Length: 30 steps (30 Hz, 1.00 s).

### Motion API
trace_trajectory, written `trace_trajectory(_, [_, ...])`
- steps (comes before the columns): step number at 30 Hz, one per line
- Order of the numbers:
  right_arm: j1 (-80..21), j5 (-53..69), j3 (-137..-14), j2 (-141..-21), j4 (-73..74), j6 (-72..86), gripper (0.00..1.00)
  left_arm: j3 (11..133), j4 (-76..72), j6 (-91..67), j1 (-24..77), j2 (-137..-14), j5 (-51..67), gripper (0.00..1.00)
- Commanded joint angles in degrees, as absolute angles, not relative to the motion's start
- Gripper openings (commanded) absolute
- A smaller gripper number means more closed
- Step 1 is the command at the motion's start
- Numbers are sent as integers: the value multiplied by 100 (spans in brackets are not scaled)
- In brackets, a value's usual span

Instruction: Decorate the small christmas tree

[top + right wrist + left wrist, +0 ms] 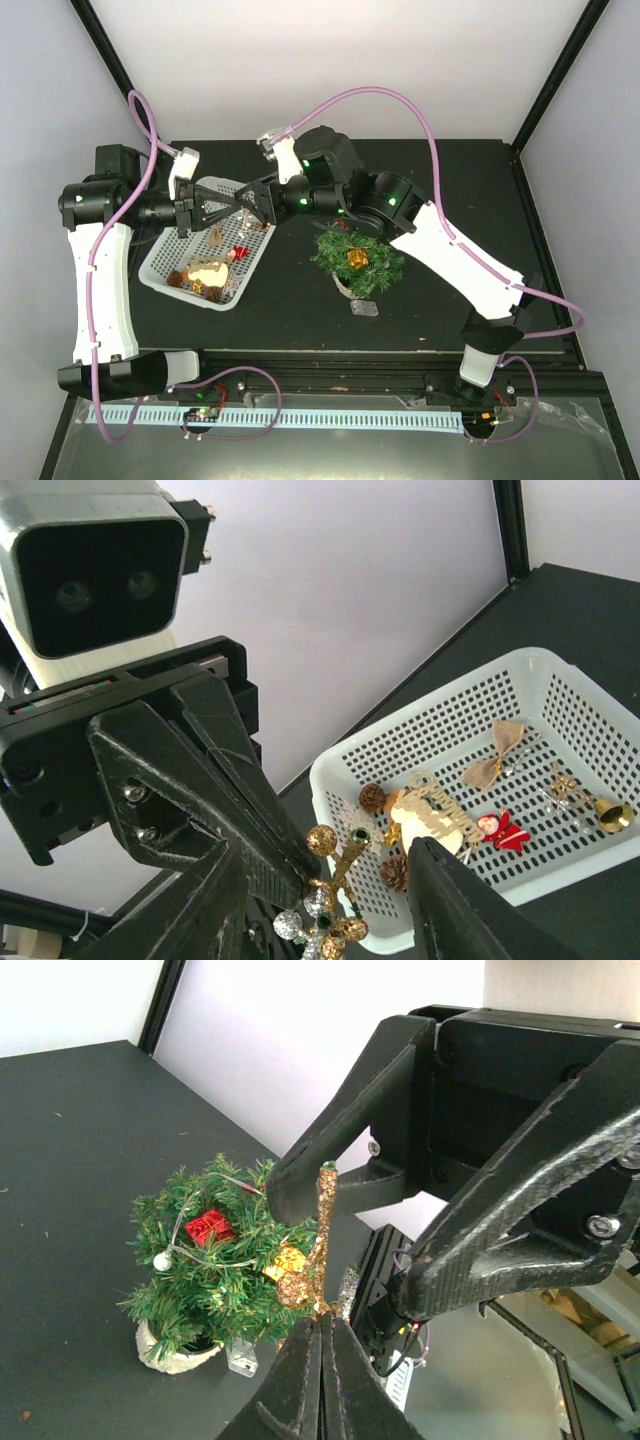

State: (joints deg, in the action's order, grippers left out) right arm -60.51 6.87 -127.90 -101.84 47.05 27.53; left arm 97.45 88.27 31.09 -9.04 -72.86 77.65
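Note:
The small christmas tree (pixel 357 260) stands right of centre on the black table, with a red gift box (pixel 209 1227) and a gold one (pixel 356 258) hanging on it. A gold glitter sprig (pixel 322 1250) with small balls is held upright by its stem, with my left gripper (pixel 325 1322) shut on it. This happens above the white basket (pixel 160 262), at about (pixel 222 207). My right gripper (pixel 330 852) faces the left one and is open. Its fingers (pixel 455 900) stand either side of the sprig (pixel 345 875) without touching it.
In the basket (pixel 540 670) lie a burlap bow (pixel 495 763), a small Santa (pixel 503 830), a gold bell (pixel 612 814), pine cones and a gold lettering piece. A small clear box (pixel 241 1358) lies beside the tree's whitish pot (pixel 175 1355). Black frame posts run up the back corners.

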Motion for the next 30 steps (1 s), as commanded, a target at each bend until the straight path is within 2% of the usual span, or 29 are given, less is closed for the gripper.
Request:
trace_trajectory(1, [-5999, 854, -12912, -10258, 4528, 2832, 42, 9843, 8899, 3238, -907, -7259, 7981, 2])
trace_trajectory(6, [-5948, 959, -12921, -10359, 4322, 2913, 21, 9809, 8899, 3316, -905, -7295, 7839, 2])
trace_trajectory(13, [-5864, 1116, -13097, -10584, 4234, 2998, 4, 9876, 8878, 3357, -910, -7618, 7732, 2])
trace_trajectory(25, [-5732, 831, -13351, -10611, 4185, 2869, 1, 10059, 8394, 3101, -941, -8079, 7100, 2])
trace_trajectory(30, [-5701, 366, -13734, -10370, 4585, 2458, 1, 9962, 8247, 3045, -937, -7995, 6701, 9])
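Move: The left gripper still grips the gold twig; the right gripper's half-open fingers, roughly 4 cm to its right and about level front to back, already straddle it. From the right hand the twig is about 1 cm ahead and 2 cm left, at the same height. The basket's middle is some 11 cm left of the right hand, level fore and aft and about 25 cm below; the tree is roughly 18 cm right, 4 cm back and 19 cm below. Ease the right gripper forward and slightly left as its fingers shut on the gold twig, while the left keeps its hold. With both closed, carry them forward and down together; then crack the left fingers open and take them off the twig, ending about 5 cm forward and 3.5 cm down, while the right turns back up nearly 3 cm. ##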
